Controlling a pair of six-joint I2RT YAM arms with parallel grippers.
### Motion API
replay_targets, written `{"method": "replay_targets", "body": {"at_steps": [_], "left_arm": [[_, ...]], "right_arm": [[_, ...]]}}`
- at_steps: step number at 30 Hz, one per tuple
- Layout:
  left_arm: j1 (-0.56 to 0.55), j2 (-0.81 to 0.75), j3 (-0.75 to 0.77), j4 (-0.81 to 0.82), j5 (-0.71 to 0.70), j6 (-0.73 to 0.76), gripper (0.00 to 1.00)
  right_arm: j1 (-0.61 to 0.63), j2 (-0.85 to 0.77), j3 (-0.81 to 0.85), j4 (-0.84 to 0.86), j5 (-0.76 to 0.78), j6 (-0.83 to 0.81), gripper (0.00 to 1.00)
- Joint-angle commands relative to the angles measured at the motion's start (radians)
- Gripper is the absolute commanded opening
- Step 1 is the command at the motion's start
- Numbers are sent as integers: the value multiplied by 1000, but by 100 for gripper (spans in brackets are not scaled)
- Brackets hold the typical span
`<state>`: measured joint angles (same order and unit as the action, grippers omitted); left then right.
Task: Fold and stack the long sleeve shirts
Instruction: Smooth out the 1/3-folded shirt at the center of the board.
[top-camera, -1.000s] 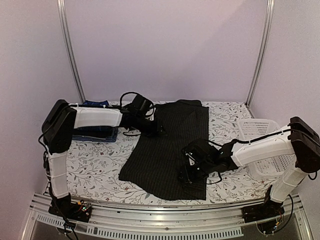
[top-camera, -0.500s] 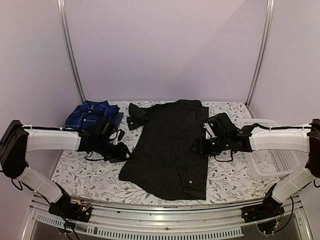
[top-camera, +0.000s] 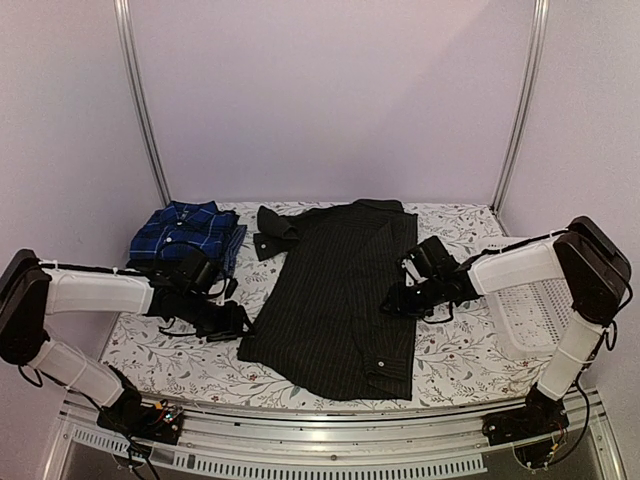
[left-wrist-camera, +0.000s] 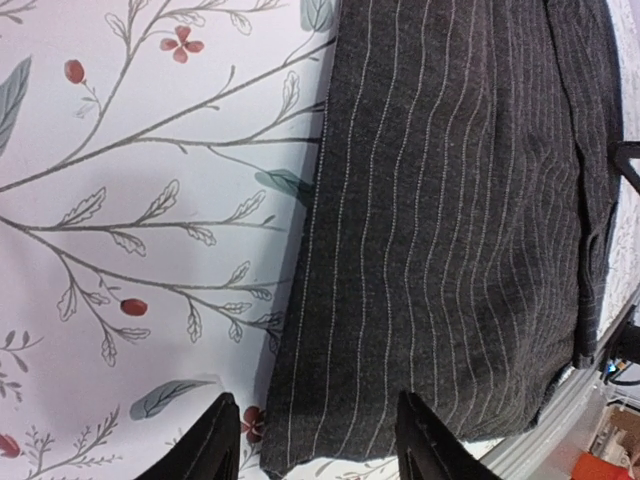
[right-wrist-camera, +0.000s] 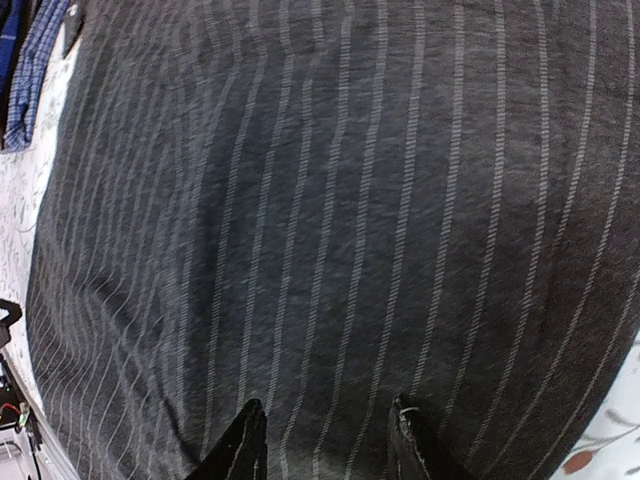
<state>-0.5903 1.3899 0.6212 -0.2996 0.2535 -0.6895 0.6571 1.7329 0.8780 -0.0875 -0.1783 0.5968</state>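
A black pinstriped long sleeve shirt lies spread flat mid-table, collar at the back and one cuff folded out at the back left. A blue plaid shirt sits folded at the back left. My left gripper is low at the black shirt's near-left corner. In the left wrist view it is open, and the hem corner lies between its fingers. My right gripper is at the shirt's right edge. In the right wrist view it stands open over pinstriped cloth.
A white mesh basket stands at the right edge behind my right arm. A floral tablecloth covers the table. The metal rail runs along the near edge.
The left arm swung outward and the right arm moved back a little. The left gripper came down to the near-left hem corner and opened wider. The right gripper settled at the right edge and its jaws narrowed.
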Motion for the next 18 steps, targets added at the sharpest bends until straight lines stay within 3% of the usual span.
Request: {"method": "replay_targets", "body": {"at_steps": [1, 14, 18], "left_arm": [[1, 13, -14, 17, 22, -12, 53], [-109, 52, -55, 111, 81, -124, 52], [-113, 53, -40, 71, 5, -122, 51]], "right_arm": [[-77, 71, 24, 42, -15, -48, 39], [-176, 170, 137, -8, -12, -150, 39], [-165, 120, 147, -53, -6, -187, 40]]}}
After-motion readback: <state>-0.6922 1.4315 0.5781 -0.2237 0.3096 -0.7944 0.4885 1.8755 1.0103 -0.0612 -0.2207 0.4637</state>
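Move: Just ahead of and to the left of the right hand, the dark shirt's middle lies some 3 cm out and 11 cm over, its surface about 1 cm below. The turned-in cuff is roughly 14 cm back and 1 cm left of that hand, and the basket about 28 cm right and 2 cm ahead. For the left hand, the hem's left corner lies about 4 cm back, straight in line sideways, 2 cm below; the plaid stack is some 26 cm ahead and 12 cm left. Sweeping about 7 cm forward and 3 cm to the right, the right hand sinks the last centimetre onto the shirt's right side and drags the cloth along with its partly open fingertips, easing off in speed towards the end. The left hand starts later, going some 3 cm back and as much right, sinking a little towards the hem's left corner, fingers half open and not closing. ##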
